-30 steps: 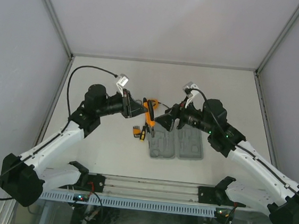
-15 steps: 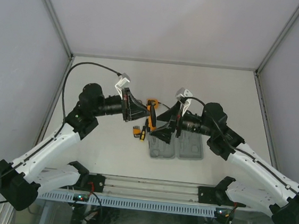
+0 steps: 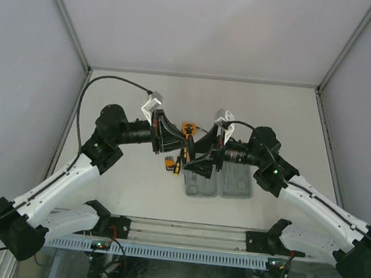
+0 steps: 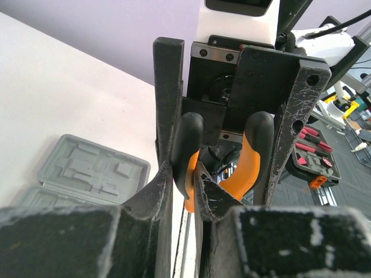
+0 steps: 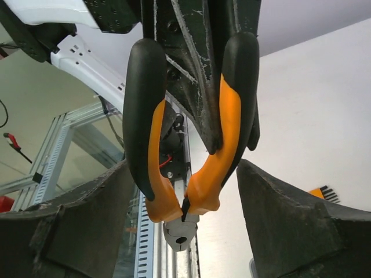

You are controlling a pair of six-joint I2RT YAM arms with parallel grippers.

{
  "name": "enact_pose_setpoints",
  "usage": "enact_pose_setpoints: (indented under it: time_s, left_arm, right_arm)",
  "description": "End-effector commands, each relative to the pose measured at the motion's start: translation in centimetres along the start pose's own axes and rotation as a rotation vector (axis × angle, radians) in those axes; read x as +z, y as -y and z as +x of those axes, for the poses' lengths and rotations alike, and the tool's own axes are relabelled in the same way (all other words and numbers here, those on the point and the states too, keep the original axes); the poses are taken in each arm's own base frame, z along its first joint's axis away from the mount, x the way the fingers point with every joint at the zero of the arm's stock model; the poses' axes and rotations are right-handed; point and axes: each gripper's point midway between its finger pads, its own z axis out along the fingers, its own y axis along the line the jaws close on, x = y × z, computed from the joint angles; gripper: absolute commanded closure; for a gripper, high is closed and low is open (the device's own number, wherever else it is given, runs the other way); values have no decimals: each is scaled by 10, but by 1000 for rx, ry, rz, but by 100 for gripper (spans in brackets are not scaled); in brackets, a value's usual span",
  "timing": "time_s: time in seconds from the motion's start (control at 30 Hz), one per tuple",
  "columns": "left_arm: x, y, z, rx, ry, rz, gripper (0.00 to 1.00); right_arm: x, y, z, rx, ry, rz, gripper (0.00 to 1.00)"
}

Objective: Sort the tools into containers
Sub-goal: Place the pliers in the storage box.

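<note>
Orange-and-black pliers point(image 3: 187, 131) hang in the air between the two arms, above the table just behind the grey tool case point(image 3: 237, 181). My left gripper point(image 4: 184, 179) is shut on one handle of the pliers point(image 4: 253, 165). My right gripper point(image 5: 182, 174) is open, with a finger on each side of the pliers point(image 5: 215, 165) and a gap to both handles. The pliers' steel head point(image 5: 181, 234) points down between the right gripper's fingers. Small tools point(image 3: 171, 163), among them an orange hex-key set point(image 5: 320, 194), lie on the table left of the case.
The case lies open as two grey halves point(image 3: 202, 180) with moulded recesses, seen also in the left wrist view point(image 4: 87, 168). Both arms meet over the table's middle. Grey walls close the table on the left, right and far sides.
The two grippers have closed in on each other. The left one carried the pliers rightward, and the right gripper's fingers now stand round the handles.
</note>
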Motion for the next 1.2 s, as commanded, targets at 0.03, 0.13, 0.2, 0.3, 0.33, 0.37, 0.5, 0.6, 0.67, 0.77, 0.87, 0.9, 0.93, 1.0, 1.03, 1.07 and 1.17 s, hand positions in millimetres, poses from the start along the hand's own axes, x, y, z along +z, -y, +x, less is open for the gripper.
enact_pose_setpoints:
  time_s: [0.03, 0.13, 0.2, 0.3, 0.33, 0.37, 0.5, 0.6, 0.67, 0.77, 0.87, 0.9, 0.93, 1.0, 1.03, 1.07, 1.17]
  left_arm:
    - [-6, 40, -45, 118, 113, 91, 100]
    - [-7, 42, -47, 123, 123, 89, 100]
    - [-7, 42, -48, 123, 127, 87, 100]
    - [-9, 44, -50, 129, 136, 85, 99]
    - [-9, 45, -51, 131, 140, 83, 99]
    - [-10, 45, -51, 132, 142, 82, 98]
    - [-12, 45, -53, 132, 153, 73, 92]
    - [-12, 44, -53, 127, 155, 55, 79]
    - [-15, 43, -53, 130, 156, 40, 69]
    - [-18, 42, -54, 141, 164, 13, 58]
    - [-21, 42, -54, 145, 170, -9, 53]
    - [-22, 41, -54, 143, 171, -17, 53]
    - [-22, 41, -54, 143, 169, -22, 52]
    - [-24, 38, -53, 138, 164, -48, 52]
    - [-25, 36, -53, 139, 161, -64, 51]
    - [-26, 33, -53, 136, 157, -85, 51]
    - [-33, 27, -51, 141, 149, -149, 51]
  right_arm:
    - [3, -20, -11, -27, 24, -94, 32]
    - [3, -20, -7, -20, 11, -97, 39]
    - [2, -21, -5, -19, 7, -100, 44]
    - [2, -21, -5, -22, 8, -102, 56]
    - [2, -21, -5, -24, 8, -103, 61]
    - [2, -22, -6, -27, 10, -105, 69]
    - [0, -19, -9, -41, 21, -82, 100]
    - [-3, -15, -11, -56, 33, -48, 100]
    - [-6, -10, -15, -65, 47, -4, 100]
    - [-12, -2, -18, -85, 64, 74, 100]
    - [-19, 5, -24, -97, 89, 151, 100]
    - [-20, 7, -25, -100, 96, 167, 100]
    - [-22, 8, -25, -115, 104, 175, 100]
    - [-25, 13, -26, -150, 121, 205, 100]
    - [-26, 17, -26, -174, 122, 232, 100]
    - [-28, 23, -26, -198, 119, 264, 100]
    - [-35, 36, -26, -303, 98, 331, 100]
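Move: The left gripper still pinches the forward handle of the upright pliers. From the open right gripper, the pliers' middle is about 2 cm up, straight between its fingers; from the left it is some 2 cm back and 1 cm down. The open storage box's near tray lies about 10 cm ahead and 5 cm right of the right hand, roughly 30 cm below; the screwdrivers are about 16 cm ahead and 3 cm left, equally low. Close the right gripper on the pliers where the handles meet the pivot, easing back about 1 cm, while the left keeps its hold. Once the right has its pinch, open the left fingers and draw them off the handle, up and left. Then carry the pliers forward and right about 4 cm with the right hand, sinking slightly towards the box, turning some 15 degrees clockwise. ##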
